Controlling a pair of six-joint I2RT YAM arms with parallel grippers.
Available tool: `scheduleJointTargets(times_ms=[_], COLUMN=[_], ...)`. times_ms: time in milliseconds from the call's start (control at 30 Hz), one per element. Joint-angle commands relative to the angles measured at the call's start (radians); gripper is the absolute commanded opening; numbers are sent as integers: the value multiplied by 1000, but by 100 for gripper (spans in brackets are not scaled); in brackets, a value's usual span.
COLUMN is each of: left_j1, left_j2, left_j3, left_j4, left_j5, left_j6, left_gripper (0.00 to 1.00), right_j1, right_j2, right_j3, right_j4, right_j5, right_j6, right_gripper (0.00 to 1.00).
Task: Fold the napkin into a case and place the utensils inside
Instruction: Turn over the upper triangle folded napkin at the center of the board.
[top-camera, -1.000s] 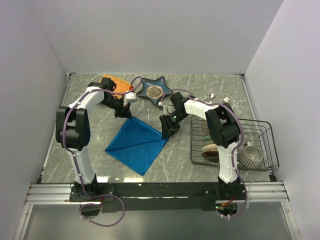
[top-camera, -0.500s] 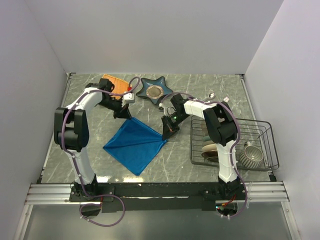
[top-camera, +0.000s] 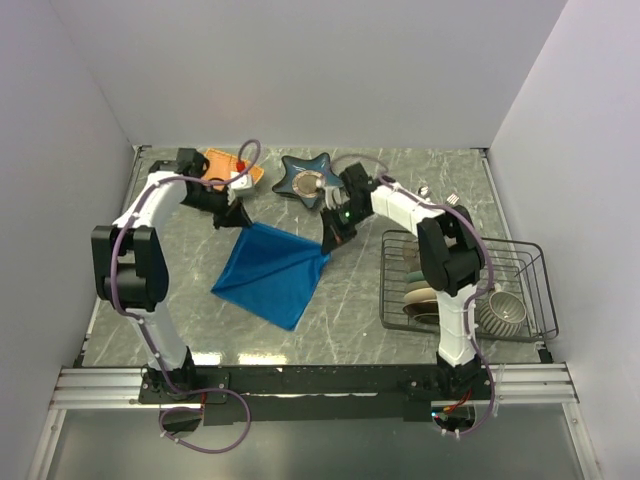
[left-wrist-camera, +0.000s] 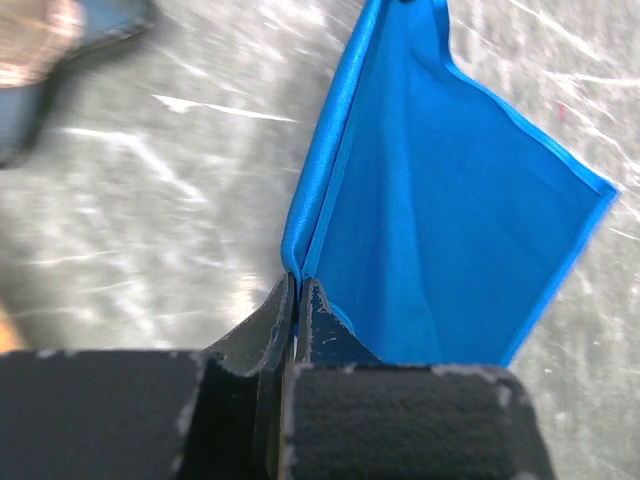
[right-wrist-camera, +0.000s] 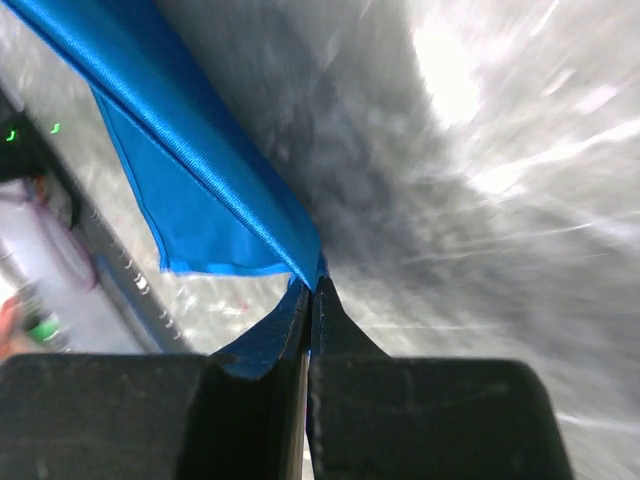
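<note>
The bright blue napkin (top-camera: 268, 275) is stretched between both grippers, its near part trailing on the marble table (top-camera: 350, 310). My left gripper (top-camera: 243, 222) is shut on the napkin's back left corner, and in the left wrist view the gripper (left-wrist-camera: 298, 287) pinches the folded edge of the napkin (left-wrist-camera: 450, 210). My right gripper (top-camera: 328, 250) is shut on the right corner; in the right wrist view that gripper (right-wrist-camera: 312, 287) holds the hem of the napkin (right-wrist-camera: 200, 170). The utensils, a small spoon (top-camera: 424, 189) and fork (top-camera: 453, 200), lie at the back right.
A dark star-shaped dish (top-camera: 305, 180) sits behind the napkin, between the two arms. An orange triangular dish (top-camera: 222, 163) lies at the back left. A wire rack (top-camera: 520, 262) with bowls and plates stands at the right.
The right gripper has shut on the napkin's corner. Both grippers have moved toward the back, pulling the napkin's far edge taut and dragging the cloth with them.
</note>
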Motion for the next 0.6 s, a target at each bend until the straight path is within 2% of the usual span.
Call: scheduleJointTargets(times_ms=[0,167,267,333,400,567], left_j1=[45,86,86,88,85,83], left_j2=[-38,-29,-93,-167,-215,-308], left_j3=[147,272,246,143,10,-231], left_j4=[6,28,101,149,208,186], left_j5=[62,79,82,79,70,48], left_j6=[7,5,19,62,99,208], left_gripper=[1,1,1,1,1,1], right_j1=[-11,-1,22,44,90,208], right_j2=[-103,-123,-183,-270,-335,-501], right_j3=[193,391,378,301,116,-350], right_j4=[-67,-88,-42,67,227,539], right_j5=[216,344,417,471,512,655], right_j6=[-97,-233,-331,-409,-468,-648], right_gripper=[0,0,0,0,0,0])
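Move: The left hand already grips the napkin's far left corner and the right hand its far right corner. The napkin's middle is some 9 cm back, 4 cm right and 10 cm below the left hand; from the right hand about 5 cm back, 12 cm left and 4 cm below. From the left hand, at board level, the star dish lies about 13 cm ahead and 12 cm right, the orange basket 13 cm ahead and 6 cm left. Keeping their pinch on the far corners, both hands whip the napkin quickly up and forward, the right leading with about 17 cm of rise and 10 cm of reach while the left makes a smaller arc, rising some 10 cm. Both then draw back towards the base and begin to sink, the right hand's fingers swinging forward some 60 degrees and the left's about 20. ##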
